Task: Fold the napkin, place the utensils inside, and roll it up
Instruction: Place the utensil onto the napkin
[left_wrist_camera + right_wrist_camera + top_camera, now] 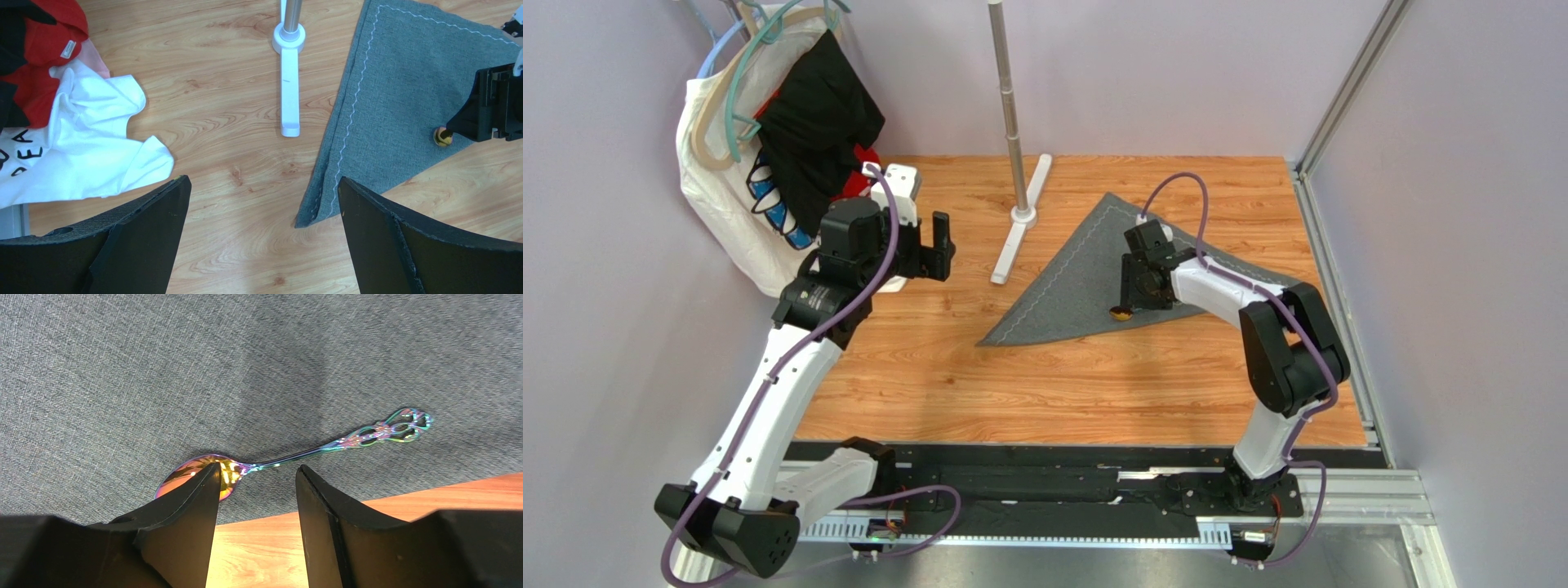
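Observation:
The napkin (1069, 276) lies folded into a dark grey triangle on the wooden table, its pale stitched edge (353, 104) facing left. An iridescent spoon (288, 457) rests on the napkin (245, 367) near its lower edge, handle pointing right in the right wrist view. My right gripper (258, 468) hangs open just over it, with one fingertip (205, 481) covering part of the spoon's bowl and nothing between the jaws. My left gripper (264, 184) is wide open above bare wood, left of the napkin's near corner (310, 214). No other utensils show.
A metal pole on a white base (1020, 208) stands just left of the napkin. White, black and red clothes on hangers (787, 147) spill onto the table's far left, close to the left gripper (934, 251). A metal frame rail (1333, 245) borders the right side.

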You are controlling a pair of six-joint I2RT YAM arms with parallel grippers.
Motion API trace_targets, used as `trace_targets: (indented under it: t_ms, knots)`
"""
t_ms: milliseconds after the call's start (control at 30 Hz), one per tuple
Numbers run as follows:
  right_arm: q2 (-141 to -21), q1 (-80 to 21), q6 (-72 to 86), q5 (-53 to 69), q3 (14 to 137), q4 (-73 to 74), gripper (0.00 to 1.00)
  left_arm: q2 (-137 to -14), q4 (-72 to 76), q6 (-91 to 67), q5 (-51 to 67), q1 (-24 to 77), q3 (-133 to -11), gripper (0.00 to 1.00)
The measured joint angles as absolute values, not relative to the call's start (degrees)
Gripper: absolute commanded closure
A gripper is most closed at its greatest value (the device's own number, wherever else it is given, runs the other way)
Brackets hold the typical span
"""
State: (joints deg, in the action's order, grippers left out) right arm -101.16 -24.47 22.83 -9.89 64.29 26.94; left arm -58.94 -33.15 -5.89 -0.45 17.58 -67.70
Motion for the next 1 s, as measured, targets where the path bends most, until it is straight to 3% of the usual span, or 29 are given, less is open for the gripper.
trace_targets:
  t_ms: [600,1000]
  knots:
    - [-101.45,-31.14,24.56,-11.88,64.31,28.62,0.48,-59.11,-33.15,-5.89,-0.45,17.58,-67.7,0.01]
    - [-96.03,-30.76,23.49,-16.64,71.02,32.8,0.47,-59.11,-33.15,-5.89,-0.73,17.58,-67.68,0.01]
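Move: Just under the right hand's half-open fingertips lies the utensil, a spoon, its middle about 1 cm ahead, 2 cm to the right and 1 cm below; its bowl is on the left side, handle running right. The napkin's middle is some 6 cm ahead of this hand, level sideways, and the white stand foot about 17 cm ahead and 16 cm left. From the left hand the spoon is roughly 25 cm right, 5 cm ahead and 27 cm below. Sweeping low over the napkin, the right hand goes about 3 cm left and 2 cm back, dipping about a centimetre, with its fingertips against the spoon at the bowl end to turn it. Then it comes free and rises some 7 cm while drifting forward, fingers tilting slightly forward and staying half open. ##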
